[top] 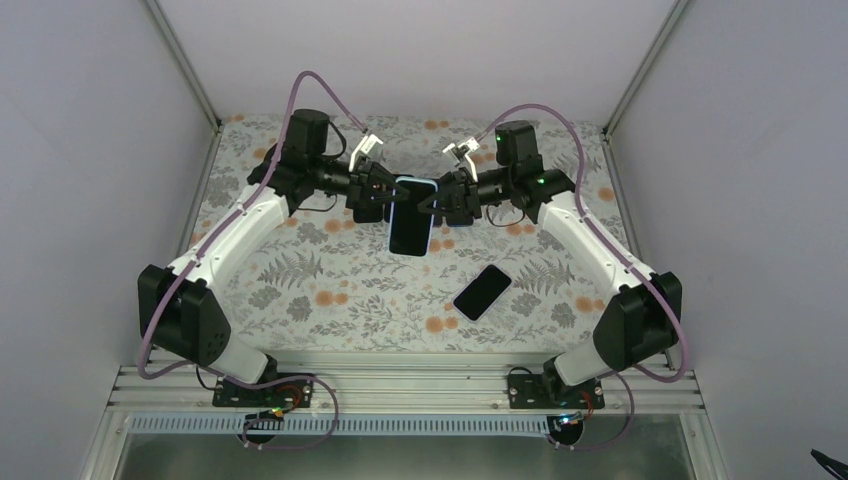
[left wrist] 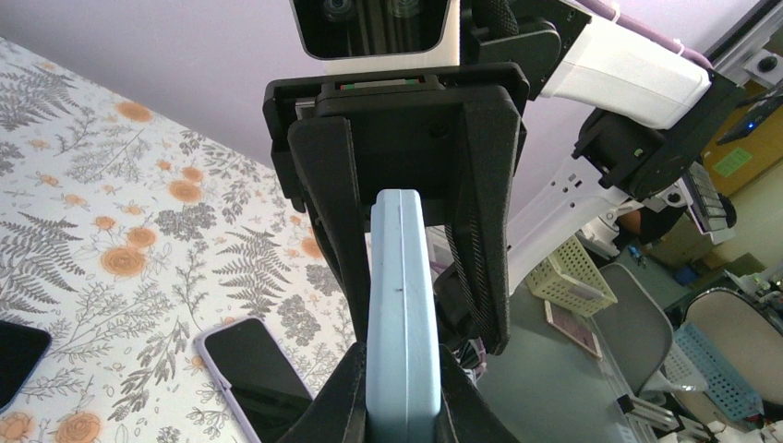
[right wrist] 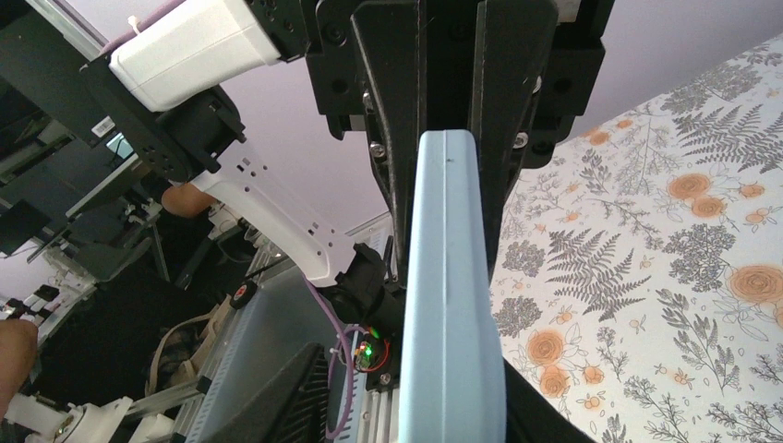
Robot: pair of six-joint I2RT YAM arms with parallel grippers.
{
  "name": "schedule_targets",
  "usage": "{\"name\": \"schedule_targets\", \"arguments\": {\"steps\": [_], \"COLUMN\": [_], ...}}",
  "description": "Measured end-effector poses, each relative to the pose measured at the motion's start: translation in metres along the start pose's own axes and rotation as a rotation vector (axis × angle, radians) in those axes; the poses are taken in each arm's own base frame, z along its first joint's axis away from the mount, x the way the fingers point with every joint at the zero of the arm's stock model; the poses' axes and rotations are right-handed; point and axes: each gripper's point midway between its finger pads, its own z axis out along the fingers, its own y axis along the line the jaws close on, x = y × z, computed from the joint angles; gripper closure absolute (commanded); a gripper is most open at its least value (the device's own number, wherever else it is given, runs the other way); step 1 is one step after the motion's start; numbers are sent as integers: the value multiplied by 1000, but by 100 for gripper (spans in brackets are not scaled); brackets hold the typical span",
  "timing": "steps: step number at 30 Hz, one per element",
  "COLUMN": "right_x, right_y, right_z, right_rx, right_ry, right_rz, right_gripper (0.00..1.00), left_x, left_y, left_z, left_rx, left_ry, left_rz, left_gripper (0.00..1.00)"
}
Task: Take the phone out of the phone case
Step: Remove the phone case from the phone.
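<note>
The phone (top: 409, 230), dark screen up, sits in a light blue phone case (top: 428, 232) and hangs in the air between both arms. My left gripper (top: 392, 196) is shut on the case's upper left edge. In the left wrist view both fingers press the case's blue side (left wrist: 403, 305), with my left gripper (left wrist: 403, 374) clamped around it. My right gripper (top: 433, 198) is at the upper right edge and stands open. In the right wrist view the case (right wrist: 448, 277) lies between the jaws of my right gripper (right wrist: 415, 362), with a gap on the left side.
A second phone (top: 482, 291) in a lilac case (left wrist: 222, 369) lies flat on the floral tablecloth (top: 330, 290), right of centre. Grey walls close in the back and sides. The arm bases stand on the metal rail (top: 400, 385) at the near edge.
</note>
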Motion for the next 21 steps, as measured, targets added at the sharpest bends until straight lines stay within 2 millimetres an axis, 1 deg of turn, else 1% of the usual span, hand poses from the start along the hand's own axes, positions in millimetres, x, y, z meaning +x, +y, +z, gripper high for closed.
{"name": "schedule_targets", "arguments": {"steps": [4,6,8,9,10,13,15,18,21], "right_x": [0,-1,-2,-2,-2,-3,-3,-4,-9], "right_y": [-4,-6,-9,-10,-11,-11,-10,-9,-9], "right_z": [0,0,0,-1,-1,-1,-1,-4,-10], "right_rx": [11,22,37,45,49,47,43,32,25], "right_ry": [-6,-8,-11,-13,-14,-15,-16,-20,-35], "right_rz": [18,28,34,35,39,45,49,63,74], "right_gripper": [85,94,96,96,96,96,96,96,96], "left_x": [0,0,-1,-1,-2,-2,-3,-5,-5], "left_y": [1,0,0,1,2,3,4,9,12], "left_z": [0,0,0,0,0,0,-3,-10,-17], "left_rx": [6,14,18,10,5,2,-5,-27,-47], "left_ry": [-5,-7,-9,-12,-12,-14,-17,-27,-32], "left_rz": [-19,-24,-32,-35,-37,-32,-23,-14,-12], "left_gripper": [98,98,96,92,86,58,45,39,37]}}
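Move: The phone in its light-blue case hangs between the hands, tilted with its far end high. Its middle lies about 3 cm right of, 3 cm nearer than and 3 cm below the left hand; from the right hand, about 3 cm left, 2 cm nearer and 2 cm below. On the table some 32 cm under the right hand, the loose phone lies about 14 cm right and 3 cm nearer, and the row's right-end phone roughly 10 cm right and 20 cm farther out. Easing forward about 1 cm, the right hand closes its half-open fingers over the cased phone's right edge, pinching it while the left hand keeps its grip on the left edge. Then the left fingers spread wide and let go, backing off about 1.5 cm to the left and as much forward, as the right hand starts to draw the phone slightly to the right. ##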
